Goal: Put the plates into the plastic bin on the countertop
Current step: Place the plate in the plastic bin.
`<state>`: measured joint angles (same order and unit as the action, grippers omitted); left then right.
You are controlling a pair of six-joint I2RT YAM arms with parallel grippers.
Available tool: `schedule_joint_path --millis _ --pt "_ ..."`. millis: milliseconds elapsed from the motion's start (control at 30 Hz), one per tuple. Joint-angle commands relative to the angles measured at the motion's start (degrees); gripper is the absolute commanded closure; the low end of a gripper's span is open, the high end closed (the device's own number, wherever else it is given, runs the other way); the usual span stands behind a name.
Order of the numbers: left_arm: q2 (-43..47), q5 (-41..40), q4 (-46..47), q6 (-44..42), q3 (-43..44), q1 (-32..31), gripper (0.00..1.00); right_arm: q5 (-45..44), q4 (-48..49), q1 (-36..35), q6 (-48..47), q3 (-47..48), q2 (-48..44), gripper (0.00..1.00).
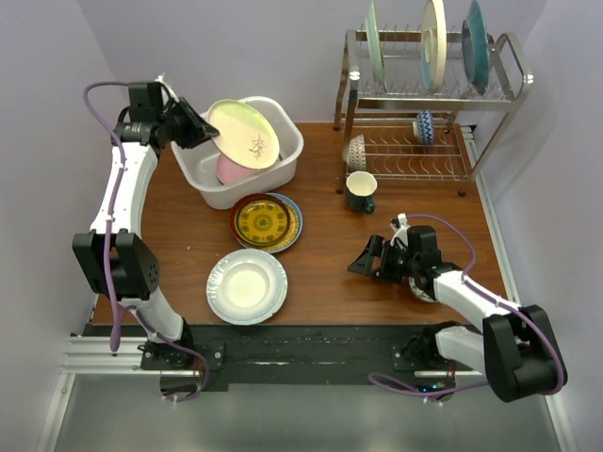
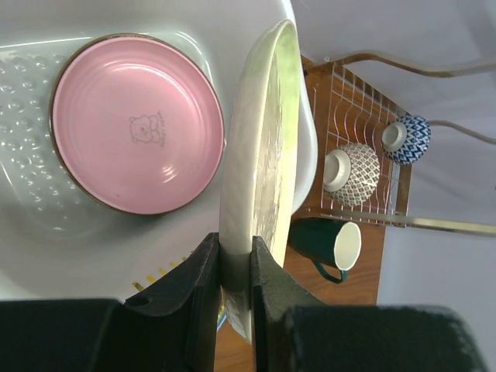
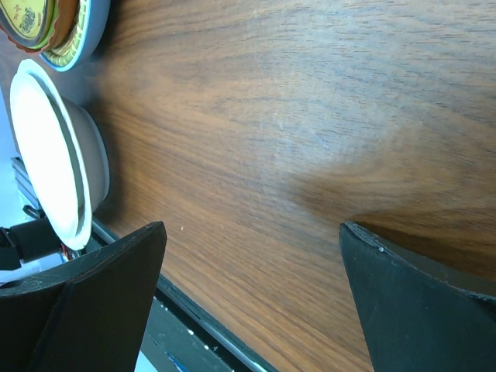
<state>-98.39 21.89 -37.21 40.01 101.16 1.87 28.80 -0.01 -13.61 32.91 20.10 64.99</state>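
Observation:
My left gripper (image 1: 203, 127) (image 2: 235, 252) is shut on the rim of a lime-and-cream plate (image 1: 245, 134) (image 2: 260, 139). It holds that plate tilted on edge above the white plastic bin (image 1: 292, 141) (image 2: 31, 232). A pink plate (image 1: 229, 170) (image 2: 136, 124) lies flat inside the bin. On the countertop (image 1: 330, 282) a yellow patterned plate (image 1: 265, 221) (image 3: 31, 15) tops a small stack, and a white plate (image 1: 247, 285) (image 3: 46, 147) lies nearer me. My right gripper (image 1: 370, 256) (image 3: 252, 232) hovers open, low over bare wood right of the white plate, holding nothing.
A steel wire dish rack (image 1: 424, 94) stands at the back right with three plates upright in its top tier (image 1: 433, 42). Two patterned bowls (image 1: 356, 151) (image 1: 425, 125) sit on its lower shelf. A dark green mug (image 1: 361, 191) (image 2: 325, 246) stands in front of the rack.

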Motion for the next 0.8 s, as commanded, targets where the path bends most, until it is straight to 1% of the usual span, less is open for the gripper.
schedule_joint_path --millis 0,233,500,767 --pt "0.0 4.8 10.6 3.6 4.6 1.6 1.00 -2.3 -2.7 -0.3 -2.1 -1.6 1.9 0.01" --pt "-3.1 4.8 12.6 4.5 4.3 2.9 1.00 -1.8 -2.5 -0.2 -2.3 -1.6 2.6 0.02" --pt "-3.7 3.7 17.6 5.6 0.8 3.7 1.00 -0.8 -2.1 -0.3 -2.3 -1.5 3.7 0.02" --pt "-5.3 3.5 19.2 5.6 -0.4 3.7 1.00 -0.4 -2.0 -0.3 -2.4 -1.4 4.6 0.02"
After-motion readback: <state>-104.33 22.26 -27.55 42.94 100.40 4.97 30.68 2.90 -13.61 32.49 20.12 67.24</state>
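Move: The left hand, already holding the pale green plate by its rim, hovers over the near-left part of the bin; the bin's middle lies about 6 cm ahead, 5 cm right and 21 cm below. The pink plate inside is roughly 5 cm ahead, 6 cm right, 26 cm down, and the yellow plate stack about 12 cm back and 13 cm right, on the table. From the right hand the bin's middle is some 32 cm ahead, 38 cm left and a little higher. Still pinching the pale green plate by its rim, the left hand carries it forward about 4.5 cm over the bin, drifting 2.5 cm to the left. It sinks some 3 cm early on, then slows and levels off with a slight rise; the fingers keep their hold and the wrist hardly turns. ##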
